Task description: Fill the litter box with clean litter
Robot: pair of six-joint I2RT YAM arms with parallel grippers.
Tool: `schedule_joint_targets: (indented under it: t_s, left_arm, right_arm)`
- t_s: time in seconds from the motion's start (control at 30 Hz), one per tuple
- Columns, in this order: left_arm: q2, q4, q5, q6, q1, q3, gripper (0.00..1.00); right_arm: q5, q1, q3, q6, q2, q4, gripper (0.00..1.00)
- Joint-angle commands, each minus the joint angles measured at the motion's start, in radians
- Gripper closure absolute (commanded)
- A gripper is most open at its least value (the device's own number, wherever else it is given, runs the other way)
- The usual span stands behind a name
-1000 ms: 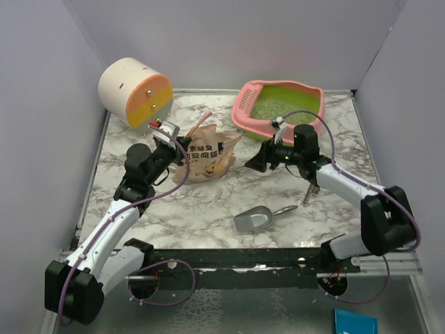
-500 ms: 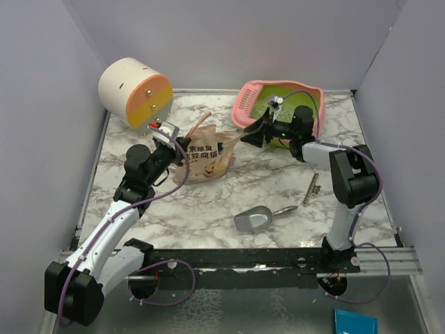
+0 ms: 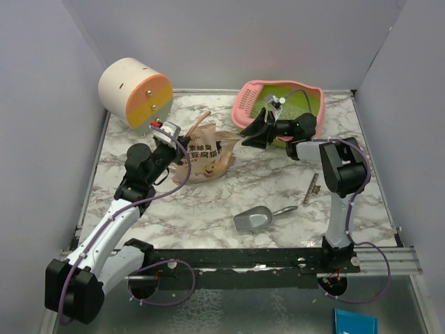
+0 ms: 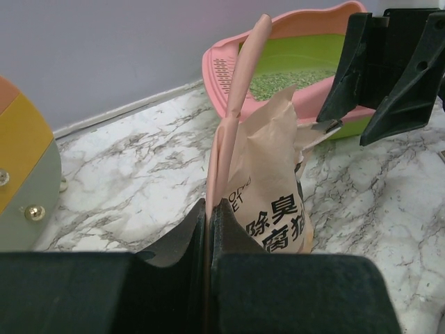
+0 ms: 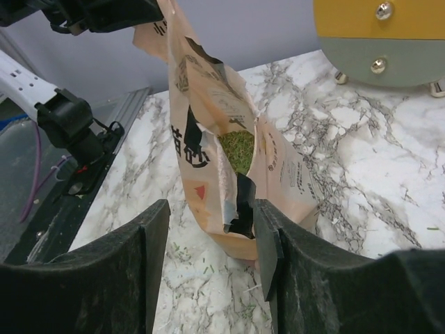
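The beige printed bag (image 3: pixel 205 158) stands upright mid-table, its torn top showing clean litter (image 5: pixel 238 149) inside. My left gripper (image 3: pixel 177 147) is shut on the bag's pink top strip (image 4: pixel 240 90), which runs straight up from between the jaws. My right gripper (image 3: pixel 245 136) is open at the bag's other top corner. In the right wrist view the torn dark-lined flap (image 5: pixel 240 202) hangs between its fingers, close to the right one. Behind stands the litter box (image 3: pixel 247 97), pink-rimmed with a green basin, with a layer of litter (image 4: pixel 285 80) in it.
A cream-and-orange cylinder (image 3: pixel 133 90) stands at the back left. A grey metal scoop (image 3: pixel 256 220) lies near the front, a thin metal strip (image 3: pixel 311 188) to its right. Stray granules dot the marble around the bag. Purple walls close three sides.
My right arm has swung from the middle right of the table back and left, bringing its gripper up to the bag's right top corner; its jaws have narrowed a little. The left arm holds still.
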Motion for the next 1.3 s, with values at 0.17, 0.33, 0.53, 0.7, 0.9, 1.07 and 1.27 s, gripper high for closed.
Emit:
schedule_joint_targets:
  t_s: [0.17,0.33,0.53,0.7,0.9,1.07,1.27]
  left_arm:
    - [0.022,0.031,0.006,0.034,0.004,0.083,1.00]
    - [0.014,0.017,0.015,0.035,0.004,0.088,1.00]
    - [0.014,0.003,0.019,0.035,0.003,0.095,1.00]
    - [0.017,-0.009,0.016,0.042,0.004,0.103,1.00]
    - [0.024,-0.012,0.010,0.052,0.003,0.106,1.00]
    - [0.043,-0.011,0.000,0.076,0.003,0.112,1.00]
    - [0.080,-0.059,0.030,0.123,0.004,0.185,1.00]
  right_arm:
    - [-0.037,0.007,0.048,-0.126,0.005,-0.136,0.47]
    - [-0.001,0.012,0.099,-0.245,0.026,-0.306,0.45]
    - [0.016,0.027,0.163,-0.372,0.046,-0.480,0.46]
    - [0.025,0.038,0.154,-0.414,0.052,-0.511,0.47]
    - [0.030,0.042,0.132,-0.410,0.055,-0.490,0.60]
    - [0.130,0.043,0.076,-0.401,0.000,-0.493,0.99]
    - [0.304,0.041,-0.120,-0.455,-0.231,-0.559,0.99]
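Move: The litter bag's loose right-hand rim stands just off the right hand's spread fingers, about 3 cm to the left, 2 cm farther out and 3 cm lower; the bag body lies some 15 cm left, 2 cm back and 11 cm down. From that hand the litter box is about 16 cm ahead, 12 cm right and 13 cm below. From the left hand, which already grips the bag's other rim, the loose rim lies roughly 19 cm right, 5 cm ahead and 9 cm lower. With its fingers pointing left and open astride the bag's loose rim, the right hand eases about 2.5 cm forward and 2 cm left while sinking about as far, then shuts and pinches the rim between its fingertips. Keeping that pinch, it sinks another 1.5 cm and draws back and right by about 1 cm, turning slightly clockwise, while the left hand keeps its grip on the opposite rim and tips only a little. ##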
